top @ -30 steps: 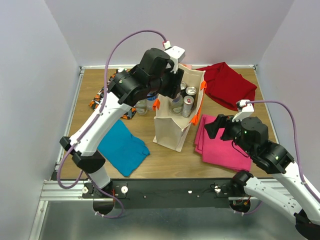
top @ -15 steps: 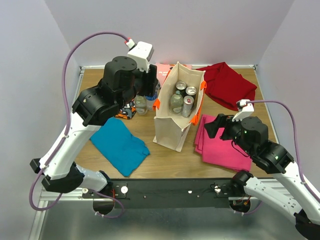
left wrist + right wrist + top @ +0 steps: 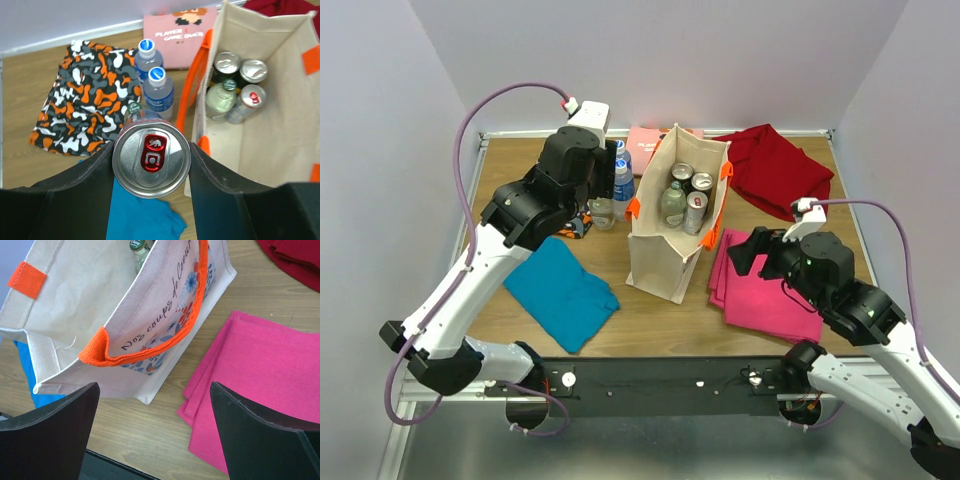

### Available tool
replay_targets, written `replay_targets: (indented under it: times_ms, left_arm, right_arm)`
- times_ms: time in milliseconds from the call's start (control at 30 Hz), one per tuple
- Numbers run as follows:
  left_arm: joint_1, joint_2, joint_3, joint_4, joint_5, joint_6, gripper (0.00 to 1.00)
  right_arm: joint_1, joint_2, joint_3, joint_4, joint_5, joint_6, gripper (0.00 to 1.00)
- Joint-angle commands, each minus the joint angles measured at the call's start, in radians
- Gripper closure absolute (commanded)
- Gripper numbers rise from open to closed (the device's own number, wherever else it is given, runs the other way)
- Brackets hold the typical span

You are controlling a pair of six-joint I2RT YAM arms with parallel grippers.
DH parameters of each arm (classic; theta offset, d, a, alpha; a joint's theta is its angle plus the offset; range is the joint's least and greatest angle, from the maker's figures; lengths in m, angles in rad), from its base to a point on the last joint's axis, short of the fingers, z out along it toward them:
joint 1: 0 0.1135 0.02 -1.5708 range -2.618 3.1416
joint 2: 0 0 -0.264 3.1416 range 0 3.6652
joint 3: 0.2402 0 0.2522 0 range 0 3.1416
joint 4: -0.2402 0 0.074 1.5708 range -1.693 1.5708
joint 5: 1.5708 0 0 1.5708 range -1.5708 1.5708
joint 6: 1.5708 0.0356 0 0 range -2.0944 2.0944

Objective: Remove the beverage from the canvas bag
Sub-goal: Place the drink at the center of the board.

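The beige canvas bag stands upright mid-table with orange handles; it also shows in the left wrist view and the right wrist view. Several cans and a green-capped bottle stand inside it. My left gripper is shut on a beverage can with a silver top and red tab, held in the air to the left of the bag, over the table. My right gripper hangs open and empty, beside the bag's right side at about the height of its rim, above the pink cloth's edge.
Two water bottles stand left of the bag beside a camouflage cloth. A pink printed cloth lies behind. A teal cloth, a pink cloth and a red cloth lie around the bag.
My left arm has swung from over the bag's mouth to the left, carrying the can clear of the bag. The right arm has not moved.
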Motion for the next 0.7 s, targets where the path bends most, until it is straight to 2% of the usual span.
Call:
replay_targets:
  times_ms: [0, 67, 200, 400, 667]
  left_arm:
    - [0.070, -0.063, -0.106, 0.123, 0.043, -0.064, 1.00]
    - [0.108, -0.069, -0.156, 0.150, 0.108, -0.076, 1.00]
    - [0.133, -0.050, -0.209, 0.160, 0.119, -0.087, 1.00]
    - [0.139, -0.057, -0.318, 0.252, 0.183, -0.099, 1.00]
    - [0.142, 0.003, -0.421, 0.347, 0.203, -0.113, 1.00]
  right_arm:
    - [-0.001, 0.011, 0.012, 0.021, 0.006, 0.004, 0.00]
    - [-0.001, 0.014, 0.015, 0.023, 0.008, 0.004, 0.00]
    - [-0.001, 0.022, 0.014, 0.026, 0.011, 0.003, 0.00]
    - [-0.001, 0.031, 0.012, 0.029, 0.014, 0.004, 0.00]
    - [-0.001, 0.025, 0.024, 0.014, 0.035, 0.004, 0.00]
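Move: The left hand already holds the can high beside the bag. The open table this side of the bottles lies about 8 cm ahead and some 34 cm below it. The glass bottle stands roughly 14 cm ahead and 2 cm left, the near blue-capped bottle 19 cm ahead and 3 cm right, the bag about 15 cm right and 9 cm ahead. From the right hand that spot is some 32 cm left, 17 cm ahead and 24 cm down. Downward with the can, the left hand sinks about 12 cm outside the bag's left wall, easing some 2 cm forward towards the clear patch before the glass bottle; a small swing to the left early on is taken back. The wrist tips fingers-down by roughly 13 degrees while the fingers keep their hold. ##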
